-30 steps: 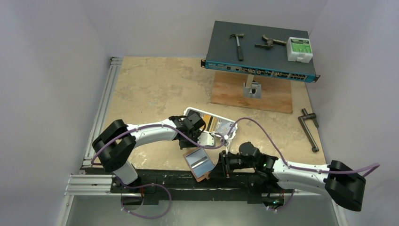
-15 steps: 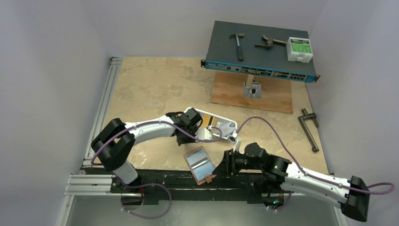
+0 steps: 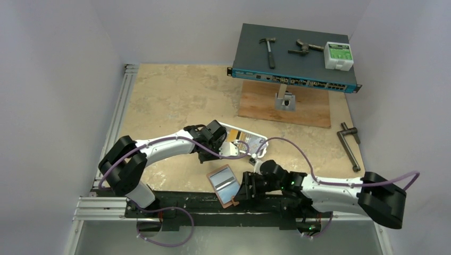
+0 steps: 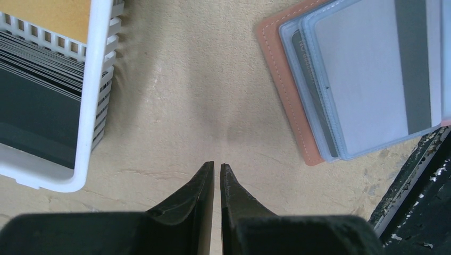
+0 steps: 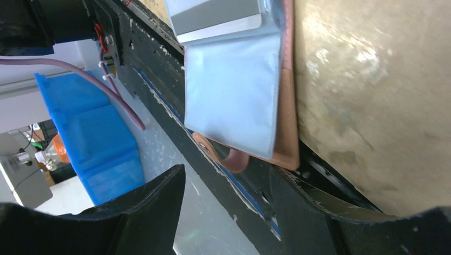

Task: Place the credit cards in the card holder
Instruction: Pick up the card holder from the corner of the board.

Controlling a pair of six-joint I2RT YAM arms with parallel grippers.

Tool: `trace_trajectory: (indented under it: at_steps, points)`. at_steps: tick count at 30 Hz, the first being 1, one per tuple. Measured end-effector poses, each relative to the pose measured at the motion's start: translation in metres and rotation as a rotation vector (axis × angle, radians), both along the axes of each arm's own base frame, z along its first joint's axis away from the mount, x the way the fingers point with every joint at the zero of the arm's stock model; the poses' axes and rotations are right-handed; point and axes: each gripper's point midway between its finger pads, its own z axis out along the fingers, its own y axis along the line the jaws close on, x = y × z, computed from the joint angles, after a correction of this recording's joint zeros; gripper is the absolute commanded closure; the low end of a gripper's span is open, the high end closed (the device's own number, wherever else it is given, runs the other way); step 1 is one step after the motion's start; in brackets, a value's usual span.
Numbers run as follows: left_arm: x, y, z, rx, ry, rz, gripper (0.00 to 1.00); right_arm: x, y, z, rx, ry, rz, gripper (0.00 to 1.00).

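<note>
The reddish-brown card holder (image 3: 225,184) lies open at the table's near edge, its tab (image 5: 232,159) hanging over the black rail. A pale blue-grey card (image 4: 367,79) with a grey stripe sits in its clear sleeves. More credit cards, orange (image 4: 53,13) and black (image 4: 37,101), lie in the white tray (image 3: 254,137). My left gripper (image 4: 217,166) is shut and empty, pointing down at bare table between tray and holder. My right gripper (image 5: 226,186) is open just beside the holder's near right corner, the tab in front of its gap, touching nothing.
A blue network switch (image 3: 292,56) at the back carries a hammer, a tool and a white box. A wooden board (image 3: 282,106) lies before it, a metal crank (image 3: 349,146) at the right. The black rail (image 3: 186,204) runs along the near edge.
My right gripper has opened partway and come down by the card holder's corner. The left arm has drawn back a little from the tray, still shut.
</note>
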Motion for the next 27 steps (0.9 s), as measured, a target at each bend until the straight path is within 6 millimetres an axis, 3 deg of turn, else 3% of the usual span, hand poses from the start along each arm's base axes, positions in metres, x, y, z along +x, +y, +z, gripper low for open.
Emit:
trace_trajectory:
  at_steps: [5,14,20,27]
  points:
    - [-0.001,-0.001,0.006,-0.016,-0.006,0.003,0.92,0.011,0.010,0.004,-0.015,-0.013,0.009,0.41]
    - [-0.001,-0.001,0.013,-0.037,-0.019,0.006,0.92,0.051,-0.020,0.001,-0.119,-0.088,-0.094,0.39]
    - [-0.006,0.000,0.011,-0.041,-0.003,0.002,0.92,0.054,-0.022,-0.003,-0.139,-0.087,-0.089,0.40]
    - [-0.019,0.006,0.008,-0.084,-0.001,-0.039,0.92,0.051,0.002,-0.004,-0.009,-0.044,-0.046,0.43]
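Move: The card holder's middle lies about 4 cm ahead of the right hand and 4 cm to its left, some 2 cm lower, with its near end overhanging the board's front edge. Its snap strap is only about 1 cm back and 1 cm left of that hand. The white basket is roughly 20 cm straight ahead, the left gripper 13 cm ahead and 10 cm left. From the left hand, the card holder is about 9 cm back and 6 cm right, 3 cm below. The right hand's open fingers come around the card holder's near right corner, seeming to nudge it forward as the hand sweeps about 5 cm forward, nearly level. After a short start leftward it swings some 3 cm right, then returns left at the end, fingers still apart. The left hand, shut, rises about 1 cm, then eases back 2 cm towards the card holder. ##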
